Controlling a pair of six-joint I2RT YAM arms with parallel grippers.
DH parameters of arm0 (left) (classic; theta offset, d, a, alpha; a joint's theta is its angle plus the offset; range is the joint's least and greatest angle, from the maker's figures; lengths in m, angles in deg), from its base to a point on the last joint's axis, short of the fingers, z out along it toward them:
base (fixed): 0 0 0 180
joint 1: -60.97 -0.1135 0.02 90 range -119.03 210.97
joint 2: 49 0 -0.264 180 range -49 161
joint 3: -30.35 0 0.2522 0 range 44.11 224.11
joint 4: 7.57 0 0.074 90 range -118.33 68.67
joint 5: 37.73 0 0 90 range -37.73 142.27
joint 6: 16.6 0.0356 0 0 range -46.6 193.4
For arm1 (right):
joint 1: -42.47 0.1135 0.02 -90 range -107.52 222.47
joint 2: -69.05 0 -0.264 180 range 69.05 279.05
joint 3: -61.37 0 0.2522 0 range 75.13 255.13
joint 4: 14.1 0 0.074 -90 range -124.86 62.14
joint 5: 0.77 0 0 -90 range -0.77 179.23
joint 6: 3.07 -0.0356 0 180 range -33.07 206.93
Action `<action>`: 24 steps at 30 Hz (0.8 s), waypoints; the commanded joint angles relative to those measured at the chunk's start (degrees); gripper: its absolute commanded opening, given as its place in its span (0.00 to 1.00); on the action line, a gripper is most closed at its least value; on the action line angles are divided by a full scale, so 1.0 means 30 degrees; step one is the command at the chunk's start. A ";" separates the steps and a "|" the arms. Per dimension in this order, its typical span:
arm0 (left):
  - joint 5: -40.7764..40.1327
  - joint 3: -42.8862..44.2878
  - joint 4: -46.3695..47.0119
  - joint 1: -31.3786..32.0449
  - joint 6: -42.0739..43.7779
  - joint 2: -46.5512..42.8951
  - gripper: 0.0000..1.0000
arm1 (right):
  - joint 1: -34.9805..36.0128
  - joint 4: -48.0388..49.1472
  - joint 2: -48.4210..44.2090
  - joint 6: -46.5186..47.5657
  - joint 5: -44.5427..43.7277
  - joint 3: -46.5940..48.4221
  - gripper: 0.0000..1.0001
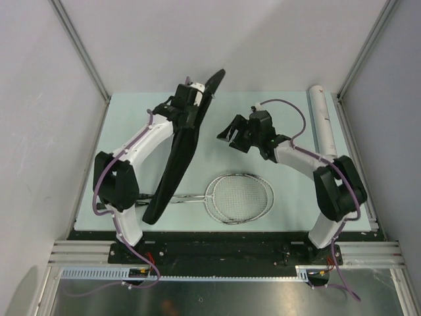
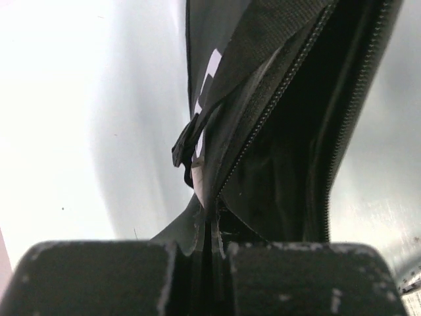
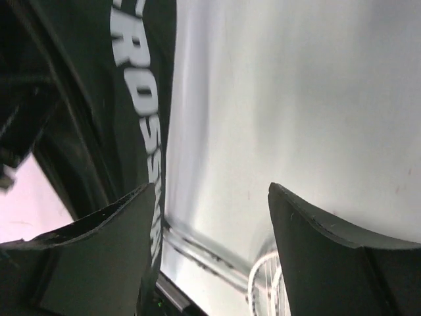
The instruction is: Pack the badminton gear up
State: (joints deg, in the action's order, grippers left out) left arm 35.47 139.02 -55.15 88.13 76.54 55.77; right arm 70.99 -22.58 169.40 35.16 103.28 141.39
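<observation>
The long black CROSSWAY racket bag (image 1: 179, 153) runs from the table's back centre down to the front left, its far end lifted. My left gripper (image 1: 191, 94) is shut on the bag's edge by the open zipper (image 2: 263, 125). Two silver-white rackets (image 1: 240, 196) lie stacked at the front centre, their shafts running left under the bag. The white tube (image 1: 323, 118) lies along the right edge. My right gripper (image 1: 227, 135) is open and empty above the table, just right of the bag (image 3: 141, 99); the racket shafts (image 3: 204, 253) show below it. No shuttlecocks show.
Grey enclosure walls and aluminium posts (image 1: 82, 49) surround the pale green table (image 1: 276, 125). The arm bases (image 1: 131, 230) stand at the front edge.
</observation>
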 commanded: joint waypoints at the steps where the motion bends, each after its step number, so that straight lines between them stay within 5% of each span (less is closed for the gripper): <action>1: -0.1342 0.0853 0.0142 -0.0555 -0.2127 -0.0500 0.00 | 0.1858 -0.4830 -0.3240 0.1230 -0.2245 0.0648 0.74; 5: -0.2075 0.0560 0.0054 -0.0877 -0.3619 -0.1025 0.00 | 0.4203 -0.6767 -0.4242 -0.0108 -0.3481 0.0269 0.73; 10: -0.2282 0.0354 -0.0356 -0.1288 -0.4910 -0.1875 0.00 | 0.6894 -0.2939 -0.6056 -0.5263 -0.3361 -0.3768 0.61; 15: -0.3300 -0.0317 -0.0415 -0.1757 -0.5528 -0.3251 0.00 | 0.8628 -0.2400 -0.7552 -1.0619 -0.6992 -0.6613 0.54; 24: -0.5941 -0.2105 -0.0094 -0.1758 -0.5207 -0.5625 0.00 | 1.1120 0.2895 -0.3959 -1.3709 -0.7818 -0.7877 0.51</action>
State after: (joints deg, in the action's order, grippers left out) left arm 23.65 134.46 -57.45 82.92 61.54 43.29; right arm 102.37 -24.73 151.48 0.74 82.77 117.96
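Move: The half-open bag still hangs from the shut left hand, its near end about 34 cm back, 14 cm left and 16 cm below. From that hand the racket handles lie 30 cm back, 22 cm left and 18 cm lower. The bag's near end is some 25 cm back, 27 cm left and 12 cm below the open, empty right hand; the racket heads are about 21 cm back, 4 cm right and 14 cm below. Open right hand sweeps about 21 cm back towards the bag's near end; left swings the bag left and up. ##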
